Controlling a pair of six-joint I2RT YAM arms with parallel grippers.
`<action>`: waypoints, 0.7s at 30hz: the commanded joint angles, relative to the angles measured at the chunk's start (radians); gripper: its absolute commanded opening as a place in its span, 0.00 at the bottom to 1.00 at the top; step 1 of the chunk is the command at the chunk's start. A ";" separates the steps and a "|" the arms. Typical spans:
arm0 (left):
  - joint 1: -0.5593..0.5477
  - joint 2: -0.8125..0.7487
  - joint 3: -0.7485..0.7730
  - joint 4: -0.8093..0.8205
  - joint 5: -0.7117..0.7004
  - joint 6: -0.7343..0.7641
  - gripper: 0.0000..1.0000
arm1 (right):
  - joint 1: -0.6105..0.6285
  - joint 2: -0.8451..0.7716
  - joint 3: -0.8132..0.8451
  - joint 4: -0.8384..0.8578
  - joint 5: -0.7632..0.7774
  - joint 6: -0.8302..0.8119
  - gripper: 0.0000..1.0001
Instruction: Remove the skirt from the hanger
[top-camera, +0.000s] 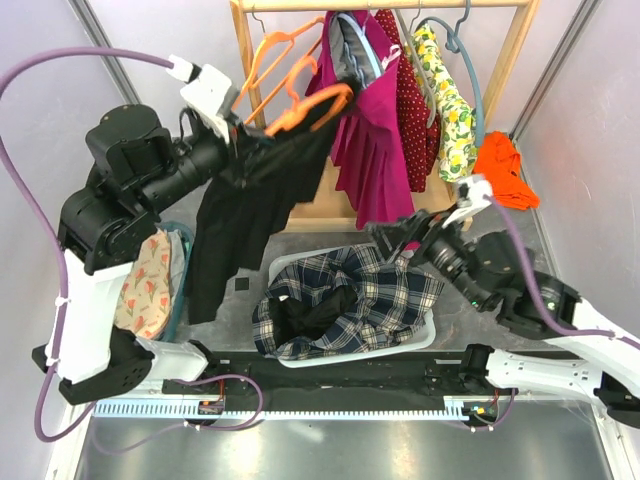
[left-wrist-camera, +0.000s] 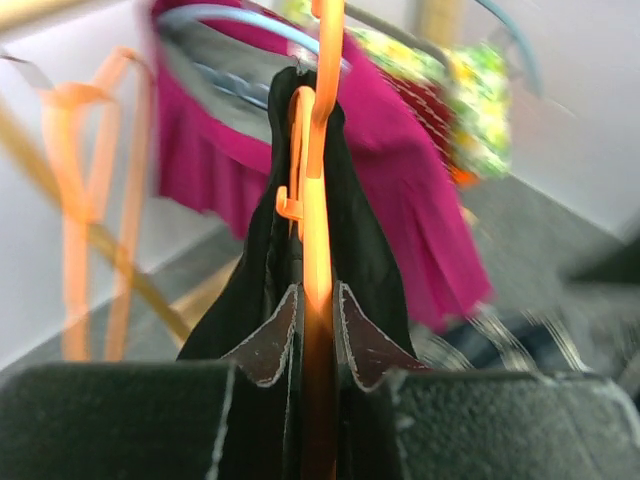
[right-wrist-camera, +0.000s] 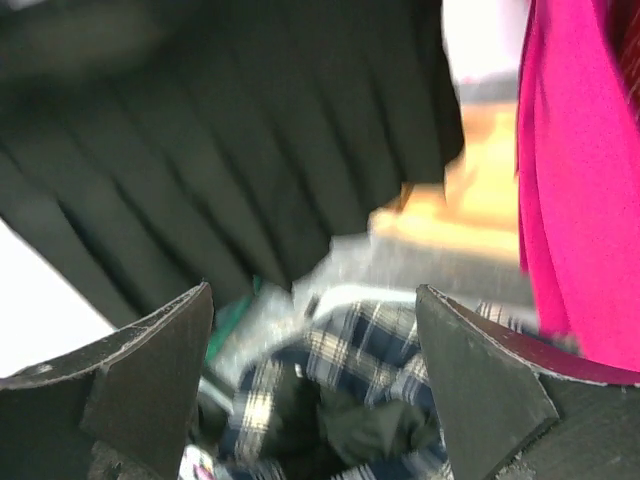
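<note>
A black pleated skirt (top-camera: 250, 210) hangs from an orange hanger (top-camera: 310, 108), held up in front of the clothes rack. My left gripper (top-camera: 245, 130) is shut on the hanger. In the left wrist view the orange bar (left-wrist-camera: 318, 200) runs straight between the two fingertips of the left gripper (left-wrist-camera: 317, 290), with the black skirt (left-wrist-camera: 365, 250) draped on both sides of it. My right gripper (top-camera: 385, 238) stands open, low and to the right of the skirt. Nothing lies between the fingers of the right gripper (right-wrist-camera: 313, 290), and the skirt's pleats (right-wrist-camera: 250, 130) fill the upper left of its view.
The wooden rack (top-camera: 520, 50) carries an empty orange hanger (top-camera: 275, 55), a magenta dress (top-camera: 370, 150) and other garments. A white basket (top-camera: 425, 340) holding a plaid garment (top-camera: 350, 295) sits under the right gripper. A teal bin (top-camera: 180, 290) with floral cloth stands at the left.
</note>
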 joint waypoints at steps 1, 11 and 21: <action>-0.005 -0.081 -0.007 -0.070 0.322 0.043 0.02 | 0.004 0.013 0.163 0.055 0.110 -0.115 0.89; -0.003 -0.157 0.036 -0.123 0.394 0.061 0.02 | 0.004 0.039 0.223 0.216 0.139 -0.170 0.89; -0.003 -0.195 0.032 -0.143 0.431 0.058 0.02 | 0.006 0.114 0.240 0.311 0.135 -0.173 0.88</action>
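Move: My left hand already holds the orange hanger with the black skirt. My open right gripper lies about 28 cm to its right, 10 cm back and 13 cm lower; an empty orange hanger is some 22 cm ahead of it and 6 cm to its right. From my right hand, the skirt's far waist corner is roughly 26 cm ahead, 8 cm left and 14 cm up. The magenta skirt hangs about 33 cm ahead, 3 cm left, and the basket sits 6 cm ahead, 8 cm left, some 35 cm below. I draw the pinched hanger back from the rack about 12 cm with my left hand while turning it some 25 degrees clockwise, so the skirt's far corner swings round towards my right gripper. My right hand rises about 12 cm to meet that corner, tipping its fingers up and rolling its left side up a little; they stay wide open and touch nothing yet. ##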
